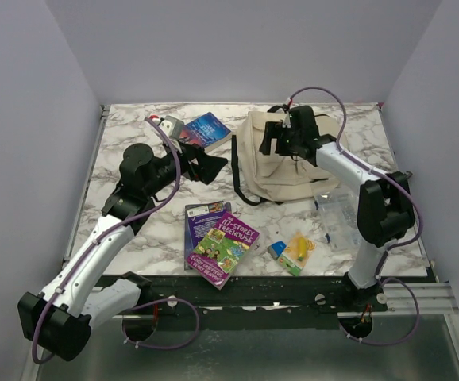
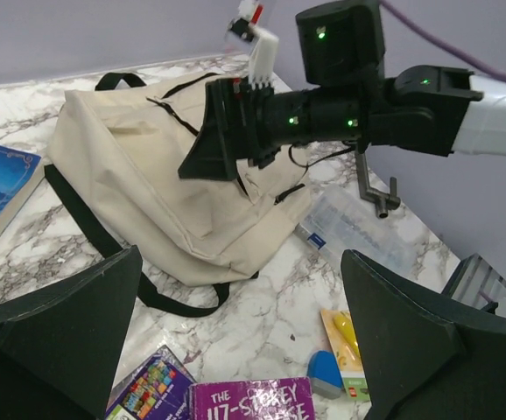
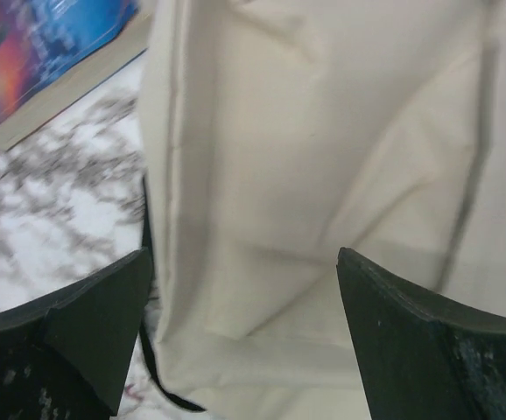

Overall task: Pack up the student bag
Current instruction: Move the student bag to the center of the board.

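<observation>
The cream student bag (image 1: 281, 167) lies flat at the back middle of the marble table, black straps trailing toward the front. My right gripper (image 1: 281, 136) hovers over the bag's far end, open, with only cream fabric (image 3: 323, 175) showing between its fingers. My left gripper (image 1: 206, 164) stands open left of the bag (image 2: 148, 166), holding nothing. A blue book (image 1: 206, 131) lies behind it. Two purple books (image 1: 223, 244) are stacked near the front edge. A blue eraser (image 1: 277, 251) and a yellow card pack (image 1: 298, 252) sit to their right.
A clear plastic compartment box (image 1: 337, 214) lies to the right of the bag, beside the right arm's elbow. The blue book's corner (image 3: 43, 44) shows next to the bag's side in the right wrist view. Grey walls close the table on three sides.
</observation>
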### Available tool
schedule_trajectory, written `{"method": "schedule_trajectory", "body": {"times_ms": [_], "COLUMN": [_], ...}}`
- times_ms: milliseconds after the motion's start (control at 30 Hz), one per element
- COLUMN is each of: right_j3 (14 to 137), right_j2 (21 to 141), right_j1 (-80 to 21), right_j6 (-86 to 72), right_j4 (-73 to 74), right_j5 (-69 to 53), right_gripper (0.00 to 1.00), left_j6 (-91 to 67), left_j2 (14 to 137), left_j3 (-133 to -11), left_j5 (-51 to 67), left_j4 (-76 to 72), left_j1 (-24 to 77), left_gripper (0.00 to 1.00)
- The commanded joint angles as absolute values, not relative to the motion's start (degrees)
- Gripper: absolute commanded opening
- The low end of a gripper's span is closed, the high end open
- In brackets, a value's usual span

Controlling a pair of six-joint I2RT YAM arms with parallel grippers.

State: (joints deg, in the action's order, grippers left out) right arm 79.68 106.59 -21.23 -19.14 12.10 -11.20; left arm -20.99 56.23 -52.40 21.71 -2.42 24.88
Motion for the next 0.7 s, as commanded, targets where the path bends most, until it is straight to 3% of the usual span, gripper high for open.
{"method": "schedule_trajectory", "body": {"times_ms": [0,67,233,433,667], "right_j3": [82.06,82.03,80.24,69.81,64.43], "right_j2": [103.96,104.53,104.35,98.23,97.66], "right_j1": [-20.44,-19.18,-15.05,-0.86,10.12], "right_j6": [-13.82,-12.75,-15.18,-23.67,-27.91], "right_j4": [19.96,21.22,22.45,14.26,10.25], "right_j5": [21.68,28.16,30.31,5.15,-6.81], "right_gripper": [0.92,0.93,0.91,0.87,0.88], "left_j6": [-21.95,-22.32,-22.88,-23.99,-25.22], "left_j2": [56.77,56.86,57.4,59.26,60.82], "left_j3": [-54.49,-54.66,-54.73,-55.55,-56.07], "left_j5": [23.5,23.5,23.75,25.04,26.21], "left_j4": [-1.26,-1.06,-0.81,-0.1,-0.09], "left_j1": [25.31,25.31,25.31,25.31,25.31], "left_gripper": [0.98,0.98,0.98,0.98,0.97]}}
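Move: The student bag lies under the right hand, its middle about 7 cm to the right, 4 cm back and 10 cm below; the bag's right edge is some 27 cm to the right and about level with the hand fore and aft. The blue book is roughly 23 cm left and 6 cm ahead, the clear box about 22 cm right and 22 cm back. From the left hand the bag's middle is about 15 cm ahead, 22 cm right and 30 cm down. Without a clear touch on the student bag, the right hand sweeps quickly some 27 cm to the right over its top towards its right edge, first lifting a little and bulging forward, then drawing back and sinking to about 4 cm lower than it began. The hand swings about 40 degrees clockwise and the fingers stay open. ##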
